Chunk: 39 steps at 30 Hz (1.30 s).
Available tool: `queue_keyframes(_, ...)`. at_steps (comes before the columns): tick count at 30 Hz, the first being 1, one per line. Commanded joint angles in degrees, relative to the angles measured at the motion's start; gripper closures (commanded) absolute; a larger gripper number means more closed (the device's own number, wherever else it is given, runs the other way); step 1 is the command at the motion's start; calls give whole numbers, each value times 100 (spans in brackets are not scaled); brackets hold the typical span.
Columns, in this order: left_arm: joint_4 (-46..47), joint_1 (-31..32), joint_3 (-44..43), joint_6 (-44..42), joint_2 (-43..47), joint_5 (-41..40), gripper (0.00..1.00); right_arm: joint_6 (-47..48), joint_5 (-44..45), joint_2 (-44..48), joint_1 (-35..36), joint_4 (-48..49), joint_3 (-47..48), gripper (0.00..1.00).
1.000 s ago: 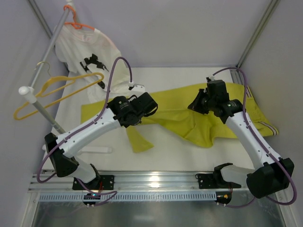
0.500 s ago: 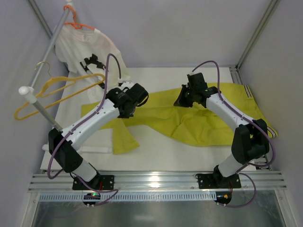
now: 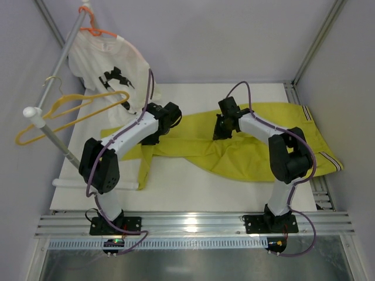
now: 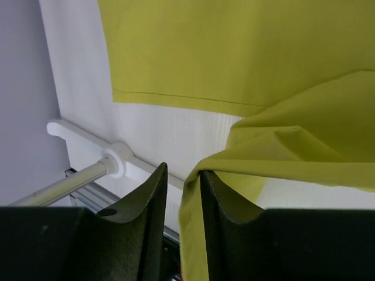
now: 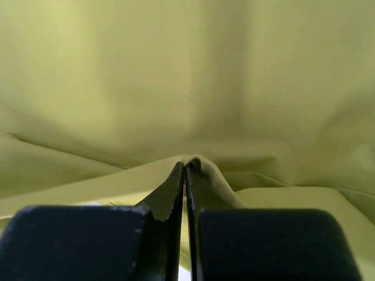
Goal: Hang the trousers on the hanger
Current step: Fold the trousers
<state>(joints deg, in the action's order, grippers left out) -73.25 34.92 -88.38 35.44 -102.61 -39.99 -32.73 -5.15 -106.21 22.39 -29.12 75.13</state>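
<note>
The yellow-green trousers point(image 3: 252, 146) lie spread across the white table, their striped bands point(image 3: 328, 159) at the right edge. My left gripper point(image 3: 150, 139) hovers over their left end with its jaws apart. In the left wrist view a fold of the trousers point(image 4: 234, 52) drapes over the right finger point(image 4: 225, 205) of that gripper point(image 4: 181, 171). My right gripper point(image 3: 218, 132) is shut on a raised pinch of the trousers point(image 5: 187, 76) near their middle, seen between its closed tips point(image 5: 185, 167). The yellow hanger point(image 3: 70, 114) hangs by its metal hook on the slanted rail point(image 3: 58, 64) at the left.
An orange hanger bearing a white T-shirt point(image 3: 105, 58) hangs higher on the same rail. The rail's white foot bar point(image 3: 96, 184) lies on the table's left front, and it shows in the left wrist view point(image 4: 117, 158). Grey walls close the table in at the back and on both sides.
Both arms have come down and moved slightly left, the trousers staying largely in place. The left jaws, shut on cloth before, have parted. The right gripper has stayed shut on its pinch.
</note>
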Motion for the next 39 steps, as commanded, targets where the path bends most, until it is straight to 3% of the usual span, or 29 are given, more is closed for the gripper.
queue_keyframes(1, -666, -195, -180, -318, -171, -800, 70, 302, 770, 224, -112, 12, -332, 95)
queue_keyframes(6, -532, -319, -250, -310, -689, -1344, 68, 539, 769, 276, -112, -40, -263, 88)
queue_keyframes(11, -778, -363, -917, -292, -1103, -2022, 65, 593, 779, 399, -121, -155, -183, 87)
queue_keyframes(17, -1095, -302, -1367, 67, -1113, -2031, 66, 505, 726, 505, -121, -172, -210, 65)
queue_keyframes(20, -745, -30, -1016, 51, -595, -1611, 65, 469, 717, 619, -121, -225, -131, 63)
queue_keyframes(21, -508, 50, -562, -106, -420, -982, 65, 452, 699, 733, -130, -234, -131, 63)
queue_keyframes(23, 73, 295, -7, -125, 159, -547, 62, 452, 656, 865, -130, -260, -139, 63)
queue_keyframes(27, 363, 367, 1084, 481, 776, 157, 59, 426, 629, 1199, -121, -243, -314, 62)
queue_keyframes(29, 680, 445, 1673, 657, 917, 307, 57, 417, 603, 1340, -121, -199, -385, 62)
queue_keyframes(34, 1462, 850, 2263, 595, 1102, 676, 37, 390, 394, 1463, -121, -172, -491, 62)
queue_keyframes(39, 1701, 850, 2308, 727, 866, 528, 37, 390, 383, 1630, -112, -146, -649, 62)
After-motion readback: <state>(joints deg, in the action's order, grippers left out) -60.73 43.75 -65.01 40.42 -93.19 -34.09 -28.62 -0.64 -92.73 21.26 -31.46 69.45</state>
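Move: The left hand's half-open fingers still have a trouser leg draped over them. That leg's loose end lies about 11 cm back, 2 cm left and 12 cm below. The rack foot bar is some 19 cm left and 10 cm back, and the flat leg's hem about 14 cm left and 6 cm ahead. The right hand pinches the other part of the fold, its laying spot about 3 cm below, 3 right and 1 back; the trouser bundle is roughly 14 cm right, 6 back. Forward about 6 cm and left some 4, dipping slightly and rolling nearly 20 degrees, the left hand then reverses: about 13 cm back and 8 down, unrolling and opening wide as it comes free and nears the loose leg end. The right lowers its fold 2 cm while easing 3 cm right, opens, then lifts some 7 cm clear. ##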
